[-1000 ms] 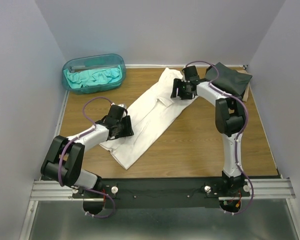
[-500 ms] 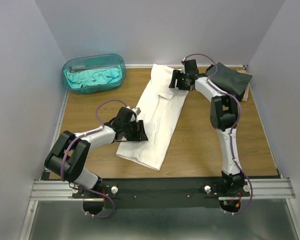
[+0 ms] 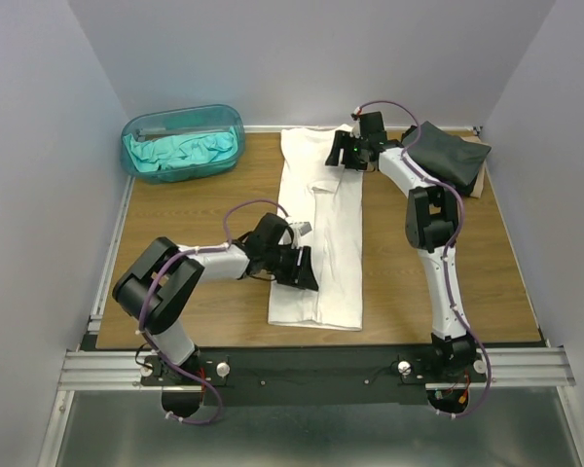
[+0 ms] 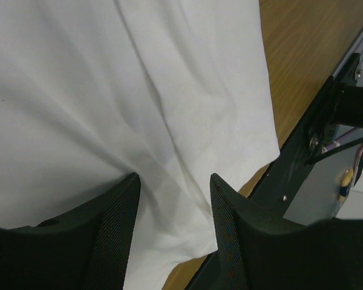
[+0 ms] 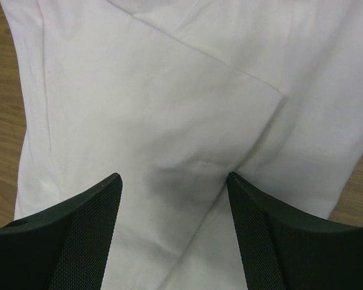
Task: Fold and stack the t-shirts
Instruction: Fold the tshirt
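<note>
A white t-shirt (image 3: 336,243), folded into a long strip, lies lengthwise down the middle of the table. My left gripper (image 3: 305,272) is open and rests on the strip's near left part. In the left wrist view its fingertips press the white cloth (image 4: 139,78), and creases run toward the left gripper (image 4: 174,176). My right gripper (image 3: 343,156) is open on the strip's far right corner. There it straddles a diagonal fold of the white cloth (image 5: 157,90), shown under the right gripper (image 5: 174,176). Dark folded t-shirts (image 3: 446,151) lie at the back right. A teal t-shirt (image 3: 180,151) sits crumpled in the tub.
The translucent teal tub (image 3: 136,126) stands at the back left corner. Bare wooden table (image 3: 195,204) shows on both sides of the strip. The black front rail (image 4: 327,121) runs just past the shirt's near end. Grey walls close in the table on three sides.
The white shirt has swung from a diagonal lie to straight along the table's depth. My left gripper slid right and nearer with it, and my right gripper moved left and slightly farther.
</note>
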{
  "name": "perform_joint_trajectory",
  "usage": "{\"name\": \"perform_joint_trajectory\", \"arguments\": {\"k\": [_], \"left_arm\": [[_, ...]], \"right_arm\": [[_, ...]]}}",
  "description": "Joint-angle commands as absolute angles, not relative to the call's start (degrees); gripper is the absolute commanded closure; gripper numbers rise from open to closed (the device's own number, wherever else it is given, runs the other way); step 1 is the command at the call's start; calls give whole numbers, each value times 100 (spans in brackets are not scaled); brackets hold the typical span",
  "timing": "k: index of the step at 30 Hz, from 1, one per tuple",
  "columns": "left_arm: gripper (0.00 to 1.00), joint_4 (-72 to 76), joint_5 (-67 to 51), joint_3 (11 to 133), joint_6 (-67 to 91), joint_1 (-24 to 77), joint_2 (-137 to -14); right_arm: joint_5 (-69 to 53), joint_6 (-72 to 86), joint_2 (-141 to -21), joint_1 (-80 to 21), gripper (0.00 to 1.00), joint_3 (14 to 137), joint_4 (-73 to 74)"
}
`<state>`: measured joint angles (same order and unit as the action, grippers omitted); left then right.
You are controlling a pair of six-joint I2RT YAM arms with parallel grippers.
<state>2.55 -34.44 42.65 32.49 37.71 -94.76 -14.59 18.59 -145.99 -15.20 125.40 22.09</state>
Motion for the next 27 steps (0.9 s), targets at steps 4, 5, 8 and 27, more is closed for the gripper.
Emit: {"name": "perform_joint_trajectory", "arguments": {"k": [4, 5, 8, 27], "left_arm": [[41, 264, -3746, 4534, 3217, 4043, -9485], [42, 194, -3666, 4631, 3165, 4043, -9431], [41, -261, -3323, 5069, 2980, 4034, -9221], [41, -1995, -1019, 4483, 3199, 3964, -7603]], "right_arm": [[-1679, 1697, -14943, -1512, 22, 12340, 2848], [-1696, 1653, -14872, -1503, 22, 12349, 2848], [-1714, 1468, -14574, -1503, 21, 12401, 2848], [-1380, 2020, -10198, -1924, 21, 7835, 2848]]}}
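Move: The half-folded t-shirt lies lengthways between the hands, right under the fingers of both. Its middle is about 13 cm ahead of the left hand and 3 cm to its right, and some 24 cm back from the right hand and 4 cm to its left, a centimetre or so below each. The dark folded stack is about 29 cm to the right of the right hand and roughly level with it. Both open hands lift about 10 cm off the t-shirt, right sweeping back 15, left then swinging left and sinking. ##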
